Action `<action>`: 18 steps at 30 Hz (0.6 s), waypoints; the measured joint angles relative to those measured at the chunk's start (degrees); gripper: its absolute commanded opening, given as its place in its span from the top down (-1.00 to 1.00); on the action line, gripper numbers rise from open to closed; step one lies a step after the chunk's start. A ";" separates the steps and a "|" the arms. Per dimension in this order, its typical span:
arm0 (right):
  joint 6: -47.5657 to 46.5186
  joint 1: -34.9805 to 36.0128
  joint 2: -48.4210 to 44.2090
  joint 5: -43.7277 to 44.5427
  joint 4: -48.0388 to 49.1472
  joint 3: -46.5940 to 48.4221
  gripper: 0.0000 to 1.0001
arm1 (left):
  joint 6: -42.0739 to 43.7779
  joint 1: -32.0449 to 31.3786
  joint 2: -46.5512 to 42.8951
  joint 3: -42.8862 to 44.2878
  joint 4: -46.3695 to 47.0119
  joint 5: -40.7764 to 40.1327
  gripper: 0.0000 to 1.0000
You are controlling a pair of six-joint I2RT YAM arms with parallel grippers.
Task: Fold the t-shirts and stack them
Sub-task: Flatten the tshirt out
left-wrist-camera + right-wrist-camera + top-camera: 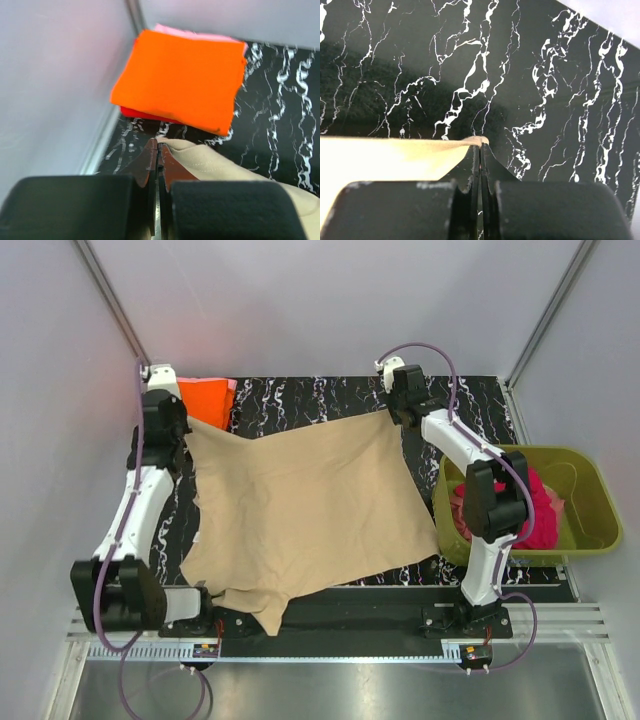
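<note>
A tan-beige t-shirt (300,510) hangs stretched over the black marble table (330,395), held at its two far corners. My left gripper (185,430) is shut on the far left corner, and in the left wrist view the tan cloth (220,162) runs out of the gripper (158,146). The far right corner sits pinched in my right gripper (398,412), seen closer as tan cloth (385,157) in the shut gripper (481,142). A folded orange t-shirt (182,80) lies at the far left corner on a pink one (172,31) and a red one (142,114).
An olive-green tub (590,510) stands at the right edge with a magenta-red t-shirt (535,505) crumpled inside. Grey walls close in on the left, back and right. A metal rail (330,645) runs along the near edge by the arm bases.
</note>
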 measured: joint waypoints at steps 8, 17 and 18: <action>-4.46 0.00 4.13 0.46 2.89 1.40 1.00 | -1.77 -0.04 9.51 0.55 -4.76 4.90 1.00; -11.45 -0.02 8.94 1.22 7.74 0.09 1.00 | -3.06 -0.42 7.34 -0.94 -6.45 4.68 1.00; -12.07 -0.02 8.81 0.85 9.38 -0.81 1.00 | -3.06 -0.48 7.37 -1.11 -7.06 4.28 1.00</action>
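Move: Each hand still pinches a far corner of the tan t-shirt above the table. The table under the left hand's corner is some 26 cm below it, and the orange stack lies about 27 cm ahead, 2 cm left. The right hand's spot is about 3 cm ahead and 14 cm below; the green bin stands roughly 27 cm back and 24 cm right. The shirt's middle lies some 5 cm back and 28 cm right of the left hand, 17 cm back and 20 cm left of the right. Down go both hands with the shirt's far corners, fingers still shut on the cloth. The left drops quickly, about 8 cm, tipping its fingers some 15 degrees downward, then nearly holds its height; the right starts a touch later, sinking about 5.5 cm while reaching 3 cm forward and rolling slightly, its left side dipping. ##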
